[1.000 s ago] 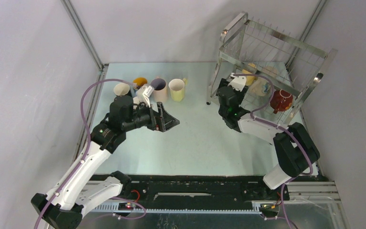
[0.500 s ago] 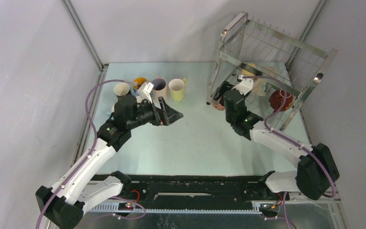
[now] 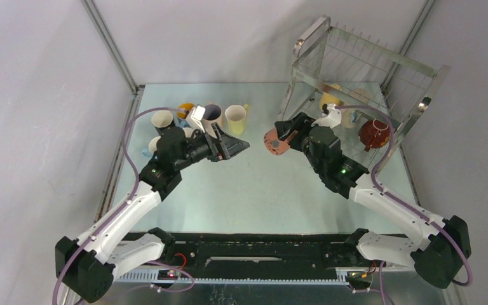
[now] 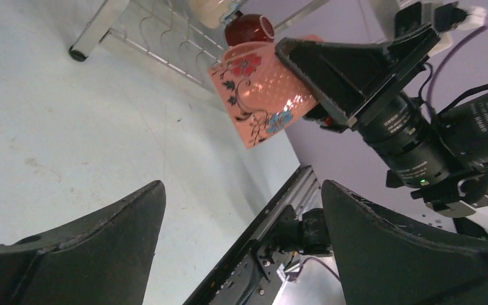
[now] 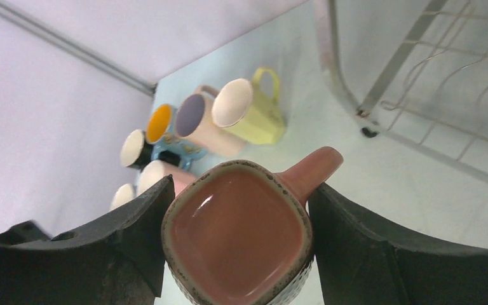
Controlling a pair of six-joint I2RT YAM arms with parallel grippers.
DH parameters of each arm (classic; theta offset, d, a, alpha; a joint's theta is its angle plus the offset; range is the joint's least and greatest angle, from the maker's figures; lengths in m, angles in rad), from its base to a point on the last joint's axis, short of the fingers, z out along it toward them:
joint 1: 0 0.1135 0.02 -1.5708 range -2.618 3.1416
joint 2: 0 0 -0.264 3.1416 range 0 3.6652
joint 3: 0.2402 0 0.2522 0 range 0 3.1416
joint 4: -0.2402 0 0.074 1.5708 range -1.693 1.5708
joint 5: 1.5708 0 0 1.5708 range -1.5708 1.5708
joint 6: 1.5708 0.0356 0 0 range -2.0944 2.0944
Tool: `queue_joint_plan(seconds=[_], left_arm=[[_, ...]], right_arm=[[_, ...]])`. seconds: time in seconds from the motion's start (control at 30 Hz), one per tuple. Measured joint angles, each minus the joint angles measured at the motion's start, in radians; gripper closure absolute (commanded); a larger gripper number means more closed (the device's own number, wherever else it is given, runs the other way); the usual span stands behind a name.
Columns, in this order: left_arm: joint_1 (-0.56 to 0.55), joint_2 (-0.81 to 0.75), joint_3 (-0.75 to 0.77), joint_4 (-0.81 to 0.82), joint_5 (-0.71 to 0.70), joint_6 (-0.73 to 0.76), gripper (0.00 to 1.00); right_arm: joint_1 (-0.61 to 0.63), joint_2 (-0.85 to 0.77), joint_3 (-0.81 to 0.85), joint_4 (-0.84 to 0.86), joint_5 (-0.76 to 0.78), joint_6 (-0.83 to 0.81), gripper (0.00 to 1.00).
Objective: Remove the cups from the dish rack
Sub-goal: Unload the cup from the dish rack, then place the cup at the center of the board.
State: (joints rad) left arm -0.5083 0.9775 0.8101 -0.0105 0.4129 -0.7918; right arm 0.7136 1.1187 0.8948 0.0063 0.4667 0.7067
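My right gripper (image 3: 284, 136) is shut on a salmon-pink flowered cup (image 3: 275, 142), held in the air left of the dish rack (image 3: 362, 70). In the right wrist view the cup (image 5: 238, 235) fills the gap between both fingers, its handle pointing up and right. My left gripper (image 3: 238, 146) is open and empty, a short way left of that cup, which also shows in the left wrist view (image 4: 260, 95) above the open gripper (image 4: 243, 190). A yellow cup (image 3: 329, 98), a pale cup (image 3: 349, 117) and a dark red cup (image 3: 375, 133) sit in the rack's lower tier.
Several cups stand at the table's back left: cream (image 3: 163, 119), light blue with an orange inside (image 3: 186, 109), pink with a purple inside (image 3: 211, 114), yellow (image 3: 236, 119). A black rail (image 3: 260, 251) runs along the near edge. Walls close in on both sides.
The right arm has drawn the pink cup out of the rack and leftward toward the table's middle. The left gripper has moved right and back toward it, still open.
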Motion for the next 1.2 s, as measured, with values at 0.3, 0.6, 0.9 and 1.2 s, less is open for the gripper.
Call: queue_joint_plan(seconds=[0.3, 0.6, 0.9, 1.2], left_arm=[[0.001, 0.042, -0.013, 0.148, 0.062, -0.115, 0.11], [0.022, 0.066, -0.058, 0.284, 0.137, -0.309, 0.14], [0.031, 0.094, -0.117, 0.497, 0.183, -0.541, 0.23], [0.035, 0.153, -0.154, 0.794, 0.194, -0.783, 0.39]], right_arm=[[0.005, -0.011, 0.0, 0.012, -0.154, 0.139, 1.0], [0.007, -0.01, 0.0, 0.105, -0.262, 0.22, 1.0], [0.011, 0.018, 0.0, 0.203, -0.324, 0.247, 1.0], [0.014, 0.051, 0.0, 0.28, -0.385, 0.296, 1.0]])
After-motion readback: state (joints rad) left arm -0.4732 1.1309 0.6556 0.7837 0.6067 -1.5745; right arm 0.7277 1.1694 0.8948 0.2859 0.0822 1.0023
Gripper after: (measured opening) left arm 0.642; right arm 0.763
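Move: The held orange cup sits about 12 cm to the left hand's right, roughly level with it in reach and height. From that hand the yellow-green cup stands some 8 cm ahead and 1 cm left, the purple-lined cup 9 cm ahead and 9 cm left, both about 23 cm lower. The right hand has the left gripper's fingers about 14 cm to its left, level in reach and height; the rack's left foot is roughly 4 cm ahead, not sideways, 26 cm below. The orange cup, still gripped near its base by the right hand, travels about 8 cm left, rising as it goes and easing back a little, while that wrist rolls and swings counter-clockwise. The left hand rises some 7 cm and drifts right to meet its open end, rolling about 35 degrees right side up and closing partway, with one finger inside the mouth and the other outside the wall. ##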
